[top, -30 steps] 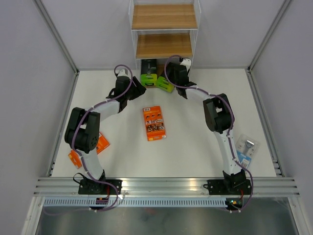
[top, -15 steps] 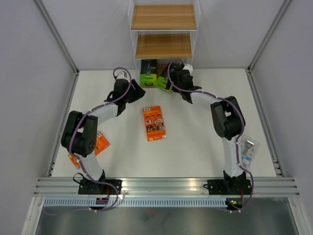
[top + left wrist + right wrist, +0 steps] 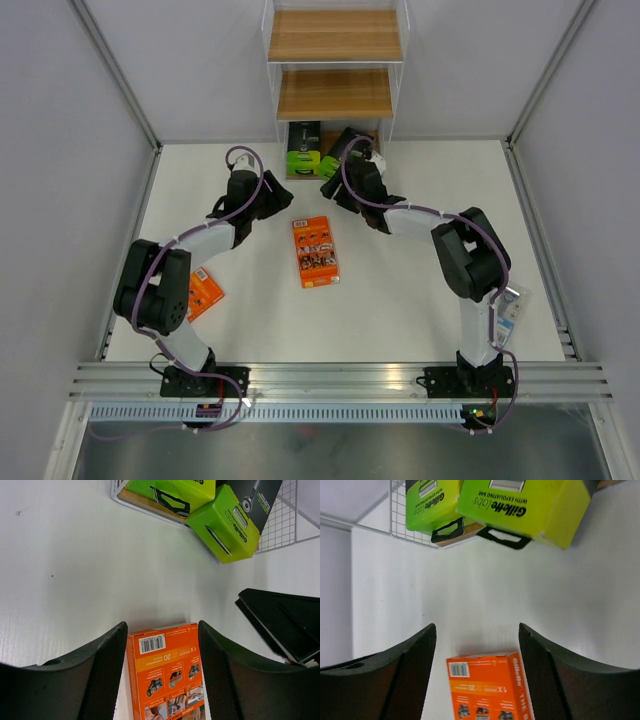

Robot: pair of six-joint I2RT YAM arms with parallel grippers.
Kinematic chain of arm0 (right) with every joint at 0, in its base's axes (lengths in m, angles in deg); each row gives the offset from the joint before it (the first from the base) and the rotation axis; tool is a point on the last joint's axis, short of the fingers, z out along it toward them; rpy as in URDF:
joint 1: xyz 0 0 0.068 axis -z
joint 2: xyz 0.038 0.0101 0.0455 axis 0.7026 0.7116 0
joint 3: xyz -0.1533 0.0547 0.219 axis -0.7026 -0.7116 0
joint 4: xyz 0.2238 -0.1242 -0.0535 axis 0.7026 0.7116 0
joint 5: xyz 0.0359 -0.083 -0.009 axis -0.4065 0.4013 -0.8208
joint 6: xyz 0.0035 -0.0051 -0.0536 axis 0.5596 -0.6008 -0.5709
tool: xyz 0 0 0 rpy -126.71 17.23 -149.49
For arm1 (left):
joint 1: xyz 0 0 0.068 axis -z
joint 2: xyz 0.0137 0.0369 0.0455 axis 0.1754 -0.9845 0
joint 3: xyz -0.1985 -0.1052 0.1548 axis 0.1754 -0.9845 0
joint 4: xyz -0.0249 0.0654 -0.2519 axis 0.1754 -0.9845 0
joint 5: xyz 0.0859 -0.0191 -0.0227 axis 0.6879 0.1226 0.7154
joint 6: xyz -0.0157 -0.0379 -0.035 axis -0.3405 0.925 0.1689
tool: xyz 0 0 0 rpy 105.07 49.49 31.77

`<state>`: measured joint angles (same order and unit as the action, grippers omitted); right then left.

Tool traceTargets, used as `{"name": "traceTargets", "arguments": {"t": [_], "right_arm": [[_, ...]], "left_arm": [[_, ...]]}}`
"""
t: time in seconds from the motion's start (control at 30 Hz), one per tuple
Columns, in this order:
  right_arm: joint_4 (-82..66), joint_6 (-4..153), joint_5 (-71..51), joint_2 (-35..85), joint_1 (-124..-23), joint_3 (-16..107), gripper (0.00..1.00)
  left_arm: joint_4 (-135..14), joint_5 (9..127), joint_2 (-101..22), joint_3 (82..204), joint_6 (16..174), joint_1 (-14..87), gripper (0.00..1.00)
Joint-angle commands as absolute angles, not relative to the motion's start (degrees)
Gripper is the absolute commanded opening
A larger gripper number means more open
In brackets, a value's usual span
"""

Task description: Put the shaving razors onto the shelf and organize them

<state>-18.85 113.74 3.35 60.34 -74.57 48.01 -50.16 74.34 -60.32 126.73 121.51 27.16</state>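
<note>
The shelf (image 3: 335,93) stands at the table's far side. One green-and-black razor pack (image 3: 302,160) sits on its bottom tier. A second one (image 3: 225,522) lies skewed at that tier's front edge. An orange pack (image 3: 315,251) lies flat mid-table. Another orange pack (image 3: 203,290) is partly hidden by the left arm. The right arm half covers the light blue pack (image 3: 507,305). My left gripper (image 3: 268,200) is open and empty, left of the shelf's foot. My right gripper (image 3: 335,188) is open and empty just in front of the green packs. In both wrist views the orange pack (image 3: 167,675) (image 3: 487,690) shows between the fingers.
White walls with metal posts close in the table on three sides. A metal rail (image 3: 340,375) runs along the near edge by the arm bases. The shelf's wire mesh side (image 3: 285,515) shows beside the skewed green pack.
My right gripper has drawn back from the shelf's foot toward the left and the table's middle, leaving the second green pack there. The left arm has pulled slightly back and its elbow has swung outward.
</note>
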Motion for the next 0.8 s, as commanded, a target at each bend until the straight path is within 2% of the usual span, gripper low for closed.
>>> {"name": "traceTargets", "arguments": {"t": [0.0,0.2,0.33,0.53,0.77], "right_arm": [[-29.2,128.9,5.2,60.4,-75.3,43.1,0.73],[-32.7,139.2,13.1,62.7,-75.4,44.4,0.67],[-35.5,144.3,16.0,64.9,-75.4,45.4,0.67],[-36.9,152.8,18.3,69.7,-75.3,47.1,0.54],[-36.6,155.0,25.3,72.2,-75.6,50.6,0.49]], "left_arm": [[-49.8,75.4,-57.9,126.2,120.6,26.9,0.64],[-50.0,77.4,-57.6,125.8,120.0,25.8,0.64],[-49.9,77.3,-58.0,125.7,120.0,25.0,0.64],[-49.7,76.8,-58.9,125.8,120.0,23.8,0.64],[-49.0,76.3,-58.9,125.5,120.0,22.1,0.64]]}}
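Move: The skewed right-hand razor box on the bottom shelf has its middle some 10 cm ahead of the right hand, about 3 cm to its right and 6 cm below. The straight razor box stands some 6 cm left of that hand and 11 cm ahead; the orange box lies roughly 11 cm back and 3 cm left. From the left hand, the skewed box is about 10 cm ahead and 12 cm right. Right hand reaches about 4 cm forward and down towards the skewed box, turning clockwise, narrowing; left hand moves left. ##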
